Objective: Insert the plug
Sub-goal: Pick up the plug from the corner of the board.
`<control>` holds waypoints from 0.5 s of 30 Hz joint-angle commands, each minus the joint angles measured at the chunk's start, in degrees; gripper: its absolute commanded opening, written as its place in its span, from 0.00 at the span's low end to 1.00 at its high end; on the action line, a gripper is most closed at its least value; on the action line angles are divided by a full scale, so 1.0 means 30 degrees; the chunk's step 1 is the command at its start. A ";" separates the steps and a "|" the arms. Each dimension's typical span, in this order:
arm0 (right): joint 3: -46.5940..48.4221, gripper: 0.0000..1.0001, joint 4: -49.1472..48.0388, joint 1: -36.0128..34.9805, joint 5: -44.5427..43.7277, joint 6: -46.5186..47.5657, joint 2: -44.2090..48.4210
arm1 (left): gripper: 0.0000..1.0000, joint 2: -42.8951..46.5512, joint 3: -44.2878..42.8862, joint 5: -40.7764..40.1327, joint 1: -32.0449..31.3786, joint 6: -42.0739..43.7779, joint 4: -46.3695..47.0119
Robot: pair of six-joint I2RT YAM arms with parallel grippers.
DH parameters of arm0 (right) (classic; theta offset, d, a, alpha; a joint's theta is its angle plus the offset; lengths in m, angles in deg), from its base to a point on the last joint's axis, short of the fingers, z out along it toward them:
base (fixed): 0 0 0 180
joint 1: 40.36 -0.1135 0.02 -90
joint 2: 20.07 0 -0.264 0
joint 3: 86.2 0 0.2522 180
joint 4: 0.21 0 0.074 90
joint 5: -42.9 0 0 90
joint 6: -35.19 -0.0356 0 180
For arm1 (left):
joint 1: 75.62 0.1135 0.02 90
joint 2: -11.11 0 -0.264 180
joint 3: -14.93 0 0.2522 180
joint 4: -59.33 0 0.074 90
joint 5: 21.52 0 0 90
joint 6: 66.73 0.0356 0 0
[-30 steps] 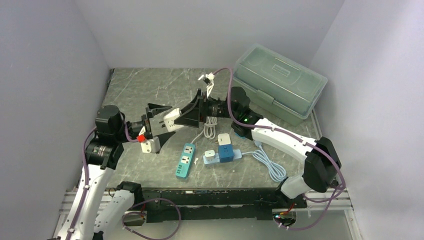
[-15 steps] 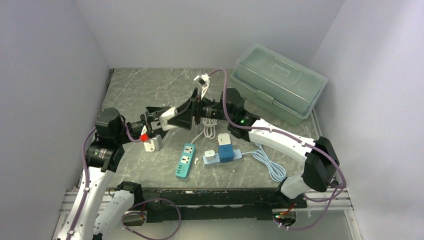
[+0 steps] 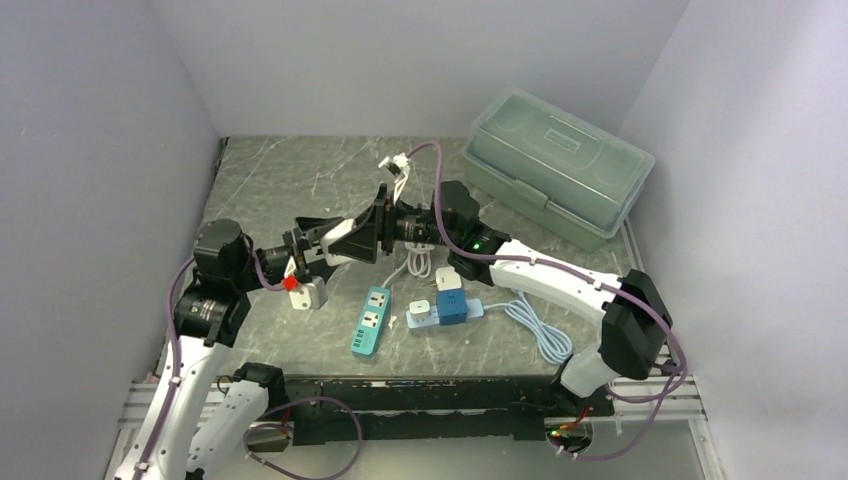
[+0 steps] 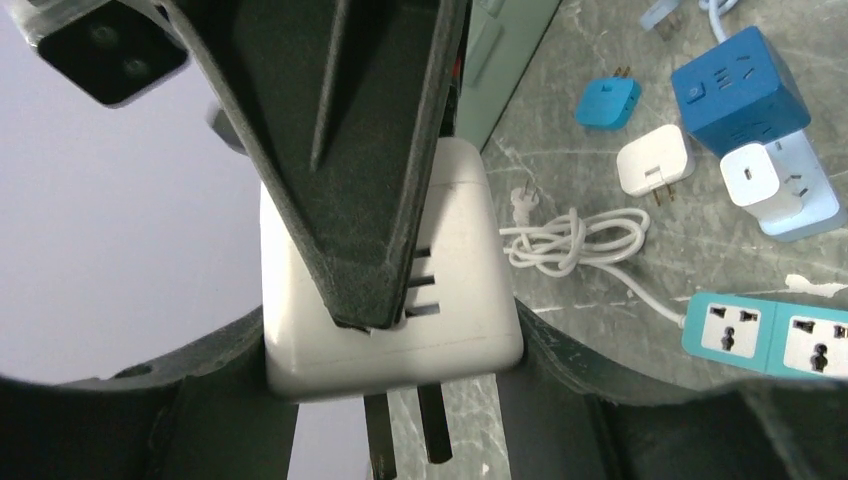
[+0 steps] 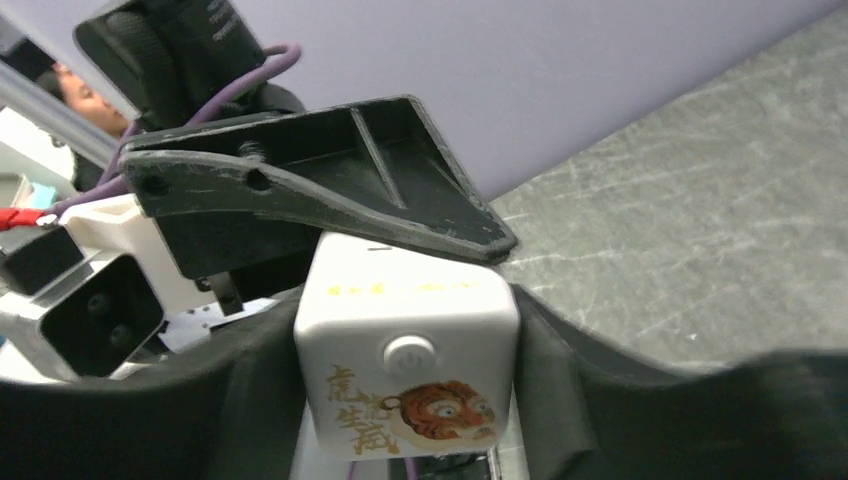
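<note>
A white cube plug (image 4: 390, 300) with two dark prongs (image 4: 405, 440) hangs in the air between both grippers. My left gripper (image 4: 395, 370) is shut on its sides. My right gripper (image 5: 405, 370) flanks the same cube (image 5: 405, 360) from the other end, at the face with a tiger picture and a round button. One of its black fingers (image 4: 340, 150) lies across the cube's slotted face. No gap shows at either finger, and whether they still press is unclear. In the top view the grippers meet at the table's middle left (image 3: 345, 242). A teal power strip (image 3: 370, 320) lies below.
A blue cube socket (image 3: 451, 303) sits on a pale strip (image 3: 425, 316) with a light blue cord (image 3: 540, 330). A coiled white cable (image 3: 420, 260), a white adapter (image 4: 655, 165) and a small blue adapter (image 4: 607, 102) lie nearby. A green toolbox (image 3: 555, 165) stands back right.
The right arm has reached further left with the cube. The left gripper has shut on it, and the right gripper has drifted left and slightly down.
</note>
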 commanded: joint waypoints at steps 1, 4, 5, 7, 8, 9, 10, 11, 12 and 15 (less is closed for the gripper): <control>0.0707 0.51 -0.0098 -0.0037 0.0412 0.0240 -0.0197 | 0.00 0.0181 0.0011 0.0471 -0.0052 0.0084 0.1147; 0.1096 0.20 0.0790 -0.0020 0.0738 0.0704 -0.0482 | 0.01 -0.0220 -0.0118 0.0012 -0.0052 -0.0310 0.1287; 0.1142 0.15 0.1086 -0.0027 0.0746 0.0822 -0.0495 | 0.02 -0.0412 -0.0212 -0.0134 -0.0052 -0.0278 0.1217; 0.1120 0.07 0.1605 -0.0011 0.0635 0.1046 -0.0413 | 0.09 -0.0682 -0.0298 -0.0368 -0.0051 -0.0203 0.1035; 0.1182 0.01 0.2034 -0.0008 0.0528 0.1337 -0.0333 | 0.28 -0.0818 -0.0260 -0.0485 -0.0052 -0.0444 0.1135; 0.1434 0.00 0.2791 0.0015 0.0338 0.2029 -0.0257 | 0.80 -0.0926 -0.0222 -0.0602 -0.0052 -0.0581 0.1001; 0.1737 0.00 0.3816 0.0061 -0.0022 0.2815 -0.0141 | 0.97 -0.1127 -0.0250 -0.0778 -0.0052 -0.0546 0.0632; 0.2075 0.00 0.5134 0.0104 -0.0492 0.3836 0.0048 | 0.99 -0.1302 -0.0371 -0.1104 -0.0052 -0.0861 0.0150; 0.2480 0.00 0.6669 0.0149 -0.1224 0.5088 0.0183 | 1.00 -0.1656 -0.0518 -0.1650 -0.0052 -0.1636 -0.0177; 0.3178 0.00 1.0617 0.0313 -0.2993 0.8288 0.0642 | 1.00 -0.3078 -0.1229 -0.3499 -0.0052 -0.3716 -0.1992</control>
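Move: The plug, a white cube with a tiger face, hangs in mid-air practically at both hand points: still gripped by the left hand from its left side, with the right fingers around it from the right. From either hand the teal power strip lies about 6 cm back, 3 cm right and 31 cm below. At about that depth, the blue cube is some 2 cm back and 19 cm right; the white cord bundle is roughly 10 cm ahead and 14 cm right. The right fingers finish closing on opposite sides of the plug and keep their grip; only then do the left fingers let go, spreading wide open. Late on, the right hand carries the plug down about 3 cm, fingertips tipping down some 10 degrees, while the opened left hand also sinks about 3 cm and slides about 2.5 cm forward, rolling slightly. ##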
